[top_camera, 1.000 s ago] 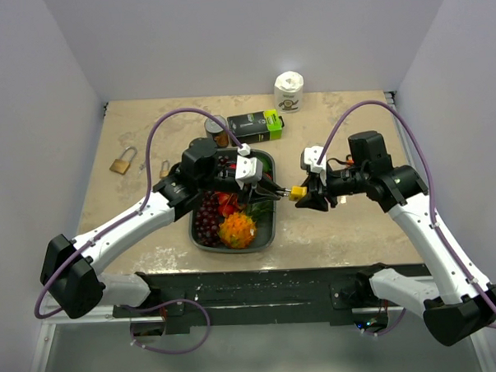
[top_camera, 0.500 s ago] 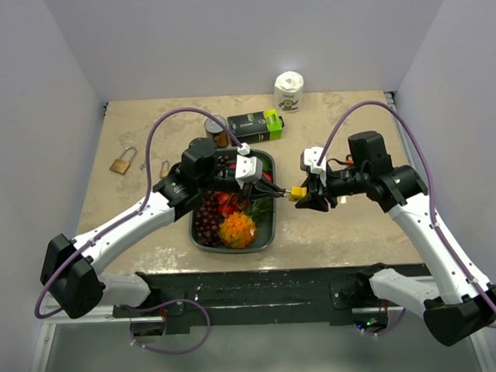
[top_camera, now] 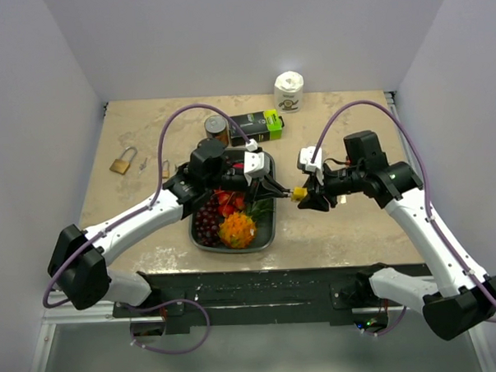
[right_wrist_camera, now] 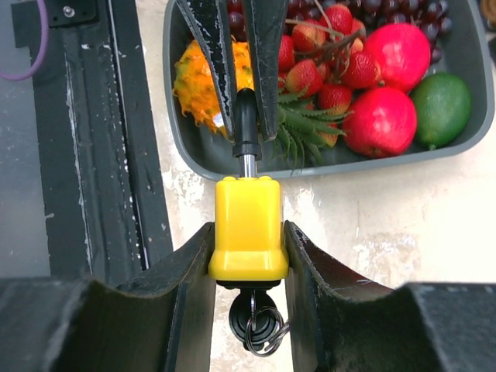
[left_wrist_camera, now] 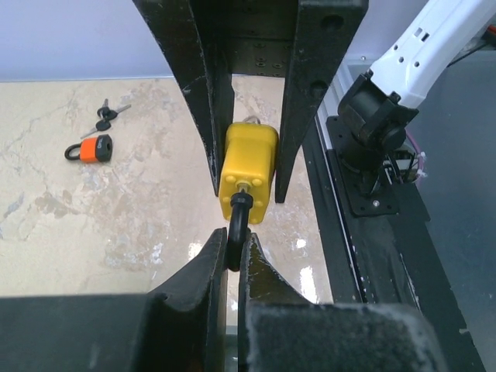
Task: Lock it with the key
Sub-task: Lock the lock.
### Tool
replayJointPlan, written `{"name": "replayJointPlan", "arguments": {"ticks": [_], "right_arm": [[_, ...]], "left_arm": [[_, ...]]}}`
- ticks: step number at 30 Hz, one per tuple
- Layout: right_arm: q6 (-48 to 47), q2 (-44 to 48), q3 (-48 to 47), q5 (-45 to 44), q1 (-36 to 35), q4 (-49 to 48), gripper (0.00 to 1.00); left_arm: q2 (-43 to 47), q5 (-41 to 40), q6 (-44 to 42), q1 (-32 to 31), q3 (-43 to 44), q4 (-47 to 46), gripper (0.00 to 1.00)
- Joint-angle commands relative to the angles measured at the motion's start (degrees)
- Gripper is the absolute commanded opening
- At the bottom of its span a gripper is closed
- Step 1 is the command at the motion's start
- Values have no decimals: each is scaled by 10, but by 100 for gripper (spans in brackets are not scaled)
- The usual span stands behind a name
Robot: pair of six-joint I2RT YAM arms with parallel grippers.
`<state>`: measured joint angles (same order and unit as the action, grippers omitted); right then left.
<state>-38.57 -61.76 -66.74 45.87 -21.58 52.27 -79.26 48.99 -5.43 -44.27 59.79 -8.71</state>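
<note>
A yellow padlock [top_camera: 296,194] hangs in the air just right of the fruit tray, between my two grippers. My right gripper [right_wrist_camera: 248,242] is shut on its yellow body [right_wrist_camera: 248,225], one finger on each side. A key [right_wrist_camera: 250,318] with a black head and a wire ring sticks out of the lock's underside, between the right fingers. My left gripper [left_wrist_camera: 232,242] is shut on the black shackle [left_wrist_camera: 235,226], which stands pulled out of the body [left_wrist_camera: 248,172]. In the top view the left gripper [top_camera: 275,190] meets the right gripper [top_camera: 308,196] tip to tip.
A grey tray [top_camera: 270,237] of grapes, strawberries and other fruit lies under the left wrist. At the back stand a can [top_camera: 217,128], a black-and-green box [top_camera: 256,125] and a white roll [top_camera: 289,91]. A brass padlock [top_camera: 123,161] lies far left. An orange padlock [left_wrist_camera: 91,148] and loose keys [left_wrist_camera: 108,116] lie on the table.
My left gripper has closed onto the padlock's shackle, and the left arm has shifted slightly back and right. The right gripper keeps its hold and has edged a little lower.
</note>
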Motion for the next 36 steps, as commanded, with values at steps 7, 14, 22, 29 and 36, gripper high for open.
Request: {"name": "replayJointPlan", "arguments": {"ticks": [7,14,22,29,36], "right_arm": [[70,-17,-20,75,-52,-227,0],[58,-21,-31,69,-56,-216,0],[89,16,-4,-4,-55,-161,26],[92,40,3,-79,-44,-121,80],[35,36,-11,-95,-38,-86,74]], "left_arm": [[-42,70,28,-77,14,-110,0],[-51,82,42,-81,12,-130,0],[-5,85,91,14,-11,-132,0],[41,103,-1,74,2,15,0],[69,109,-135,83,10,142,0]]}}
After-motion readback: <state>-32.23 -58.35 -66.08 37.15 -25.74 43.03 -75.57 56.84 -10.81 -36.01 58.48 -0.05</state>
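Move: Held by its black head, the key already meets the yellow lock from the left; the lock's middle is about 5 cm right of the left hand and 1 cm lower. The fruit bin's middle is some 9 cm ahead, 10 cm left and 20 cm below that hand, the orange lock roughly 17 cm ahead, 26 cm right and 23 cm below. From the right hand, which grips the yellow lock, the key lies about 5 cm left, level. Sinking together about 1.5 cm, both hands keep their grips while the left edges 1.5 cm right, bearing with the key on the yellow lock in the right fingers. The right fingers then open wide and let go of the lock, rising some 3.5 cm and easing 2 cm forward; still pinching the key, the left hand draws back left about 6 cm, slightly forward. ##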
